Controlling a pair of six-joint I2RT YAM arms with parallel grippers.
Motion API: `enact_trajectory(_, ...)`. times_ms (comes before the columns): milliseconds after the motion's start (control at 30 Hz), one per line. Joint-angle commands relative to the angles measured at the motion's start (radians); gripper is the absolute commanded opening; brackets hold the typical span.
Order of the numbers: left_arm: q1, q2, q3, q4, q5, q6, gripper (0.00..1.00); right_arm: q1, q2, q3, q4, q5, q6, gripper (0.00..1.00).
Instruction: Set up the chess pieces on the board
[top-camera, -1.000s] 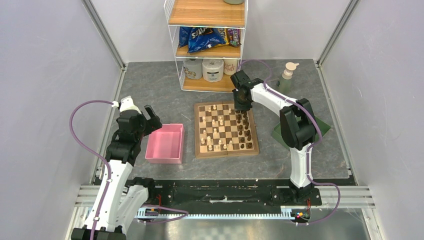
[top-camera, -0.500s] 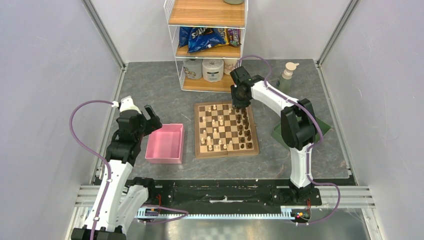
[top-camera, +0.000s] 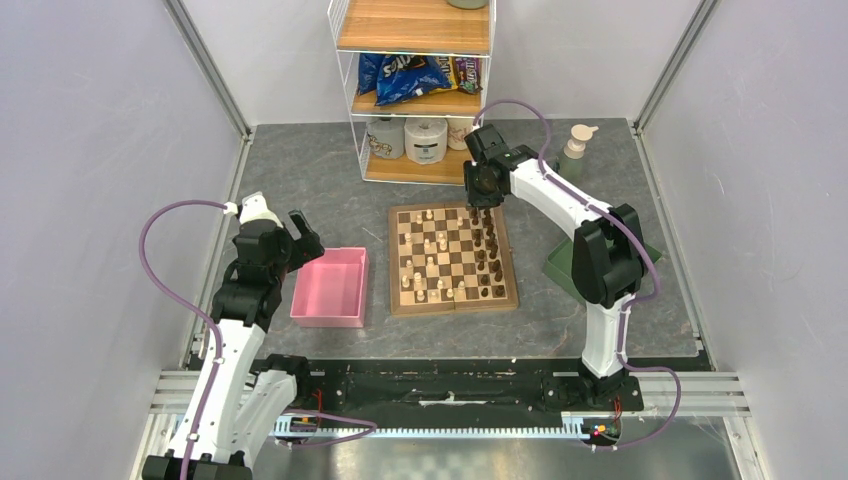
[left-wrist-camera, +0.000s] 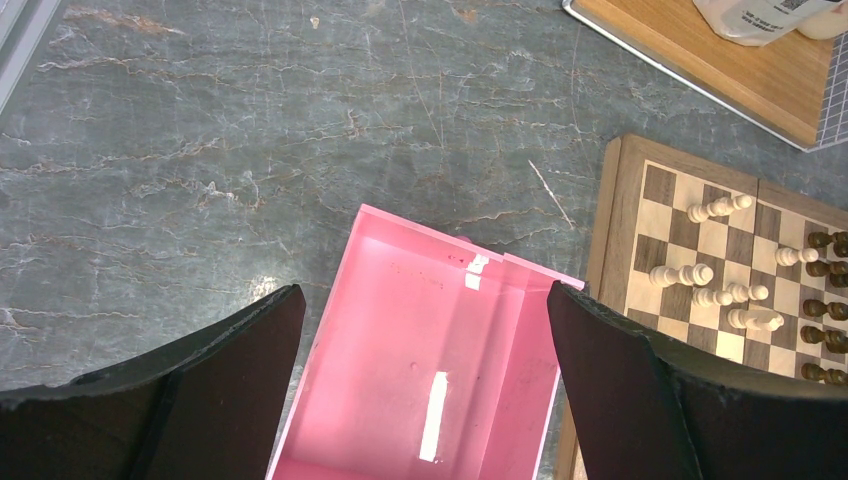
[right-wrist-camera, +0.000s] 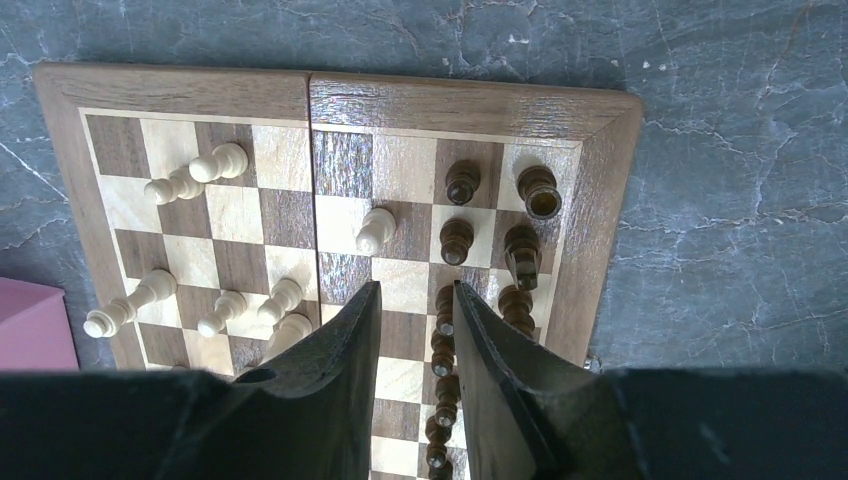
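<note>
The board lies mid-table with cream and dark chess pieces on it. Dark pieces line its right side and cream pieces are scattered over the left and middle. My right gripper hangs over the board's far right corner. In the right wrist view the right gripper stands open by a narrow gap with nothing in it, above the board beside a row of dark pieces. A cream piece stands just ahead. My left gripper is wide open above the pink tray.
The pink tray sits left of the board and shows nothing inside. A green tray lies right of the board, partly behind the right arm. A wire shelf with snack bags and rolls stands behind, with a pump bottle beside it.
The right gripper has lifted and drawn back toward the board's far right corner, its jaws parting a little. The left arm has not moved.
</note>
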Motion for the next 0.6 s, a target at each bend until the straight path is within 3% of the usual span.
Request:
enact_trajectory(0, 0.0, 0.0, 0.015, 0.031, 0.012, -0.027, 0.99, 0.011, -0.05, 0.025, -0.007, -0.029, -0.002, 0.39)
enact_trajectory(567, -0.001, 0.01, 0.016, 0.031, 0.024, -0.027, 0.99, 0.188, 0.014, 0.114, -0.022, -0.043, 0.015, 0.4)
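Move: The tall white piece on the left half of the board lies roughly 12 cm to the right hand's left, 6 cm back and 7 cm below. A lone white pawn is 2 cm left and 3 cm back, the far white pawn about 8 cm left and 1 cm back, and the middle white pawn about 6 cm left and 7 cm back. From the idle left hand, the tall piece is about 9 cm ahead, 20 cm right and 15 cm below. Leftward and somewhat back, gathering speed, the empty right hand sweeps about 8 cm above the board, away from the dark pieces and towards the tall white piece. It stays level at first, then rises by about a centimetre, while the wrist turns some 10 degrees counter-clockwise. The fingers stay part-open and touch nothing. ##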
